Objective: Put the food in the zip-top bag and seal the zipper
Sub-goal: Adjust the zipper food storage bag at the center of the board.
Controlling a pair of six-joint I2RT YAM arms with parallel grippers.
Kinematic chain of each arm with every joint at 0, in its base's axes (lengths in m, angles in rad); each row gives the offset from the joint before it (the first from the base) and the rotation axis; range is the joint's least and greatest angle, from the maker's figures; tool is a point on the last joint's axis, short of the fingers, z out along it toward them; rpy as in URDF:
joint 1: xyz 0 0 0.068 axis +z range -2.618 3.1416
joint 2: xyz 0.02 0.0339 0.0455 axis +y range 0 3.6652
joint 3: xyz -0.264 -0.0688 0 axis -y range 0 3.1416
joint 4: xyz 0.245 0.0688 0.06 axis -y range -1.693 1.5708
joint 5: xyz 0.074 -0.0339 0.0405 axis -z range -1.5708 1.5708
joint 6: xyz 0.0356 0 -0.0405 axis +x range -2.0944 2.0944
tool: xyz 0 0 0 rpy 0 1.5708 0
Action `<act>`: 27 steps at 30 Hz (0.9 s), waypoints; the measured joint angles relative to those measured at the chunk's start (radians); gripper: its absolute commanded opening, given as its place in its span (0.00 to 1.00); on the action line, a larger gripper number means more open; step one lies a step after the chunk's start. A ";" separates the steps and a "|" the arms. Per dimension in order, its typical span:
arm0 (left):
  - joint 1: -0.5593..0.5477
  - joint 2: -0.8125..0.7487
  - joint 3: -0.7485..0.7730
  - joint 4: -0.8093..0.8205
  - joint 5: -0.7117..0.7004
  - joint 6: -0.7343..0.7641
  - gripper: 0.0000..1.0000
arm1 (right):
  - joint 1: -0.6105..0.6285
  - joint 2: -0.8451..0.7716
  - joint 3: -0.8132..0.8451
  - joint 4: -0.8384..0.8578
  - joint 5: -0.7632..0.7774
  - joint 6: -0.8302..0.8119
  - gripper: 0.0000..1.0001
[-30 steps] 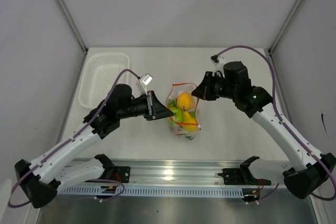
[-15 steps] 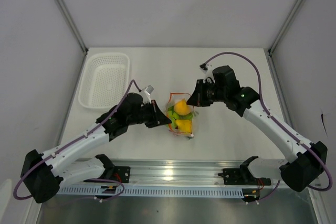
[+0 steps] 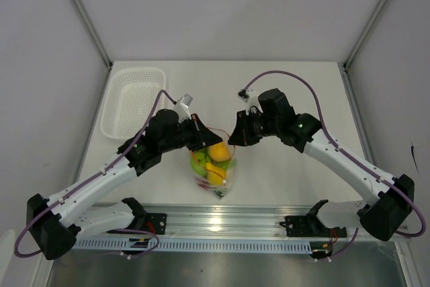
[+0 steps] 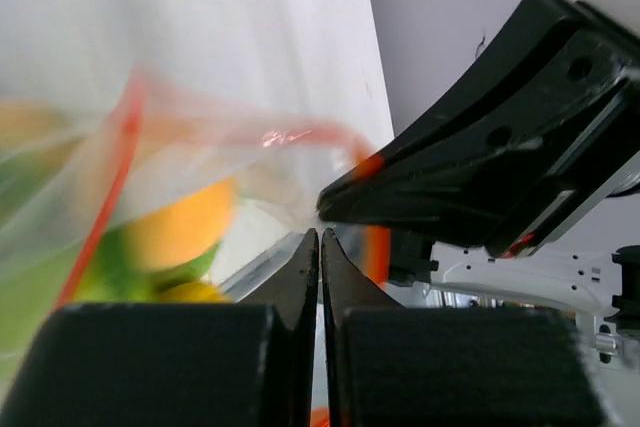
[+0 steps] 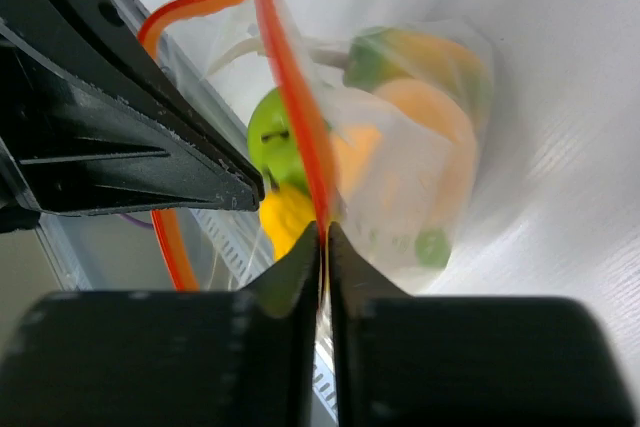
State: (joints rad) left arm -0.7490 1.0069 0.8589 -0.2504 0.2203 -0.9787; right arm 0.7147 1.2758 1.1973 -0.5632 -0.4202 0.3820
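The zip-top bag [image 3: 215,169] hangs between my two grippers, clear and crinkly, with its mouth pulled narrow. The food shows inside it: an orange ball [image 3: 218,151], a green apple [image 3: 199,162] and a yellow fruit [image 3: 215,176]. My left gripper [image 3: 203,140] is shut on the left end of the mouth, and its jaws meet in the left wrist view [image 4: 320,234]. My right gripper [image 3: 233,141] is shut on the right end. In the right wrist view [image 5: 323,227] it pinches the orange-red zipper [image 5: 290,77], with the apple [image 5: 270,132] just behind.
A white mesh basket [image 3: 133,101] stands at the back left of the table. The metal rail [image 3: 222,223] with the arm bases runs along the near edge, just below the hanging bag. Purple cables loop over both arms.
My right gripper has carried the bag to the left and toward the near edge. The grippers now stand closer together, and the bag's mouth is narrower between them.
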 measured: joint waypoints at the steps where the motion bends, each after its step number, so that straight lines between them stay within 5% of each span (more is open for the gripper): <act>1: 0.000 0.005 0.003 0.009 0.000 -0.005 0.01 | 0.004 0.002 0.000 -0.002 0.005 -0.002 0.19; 6: -0.001 0.017 0.009 0.030 0.000 -0.017 0.01 | 0.011 -0.004 0.003 -0.007 0.047 -0.011 0.58; 12: -0.001 0.019 0.009 0.040 0.000 -0.018 0.01 | 0.011 -0.108 -0.022 -0.011 0.125 0.000 0.75; 20: -0.001 0.017 0.016 0.019 -0.017 -0.001 0.01 | 0.053 -0.267 -0.093 -0.014 0.164 0.050 0.77; 27: -0.001 0.020 0.017 0.016 -0.031 0.011 0.01 | 0.330 -0.278 -0.143 0.006 0.283 0.106 0.73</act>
State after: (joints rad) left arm -0.7502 1.0267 0.8757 -0.2344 0.1894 -0.9672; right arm 1.0447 0.9981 1.0538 -0.5568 -0.1371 0.4877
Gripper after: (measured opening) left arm 0.003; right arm 0.743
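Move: Both hands start with the bag's rim pinched in shut fingers. The near zipper corner of the bag lies about 9 cm back and 3 cm left of the right hand, slightly lower. Inside the bag, some 9 cm below that hand, the orange fruit sits 3 cm back, 4 cm left, and the yellow food 9 cm back, 5 cm left. From the left hand the corner is roughly 11 cm back, 2 cm right. Right hand opens, releasing the rim, rises some 4 cm, then swings back about 9 cm towards the near zipper corner. ##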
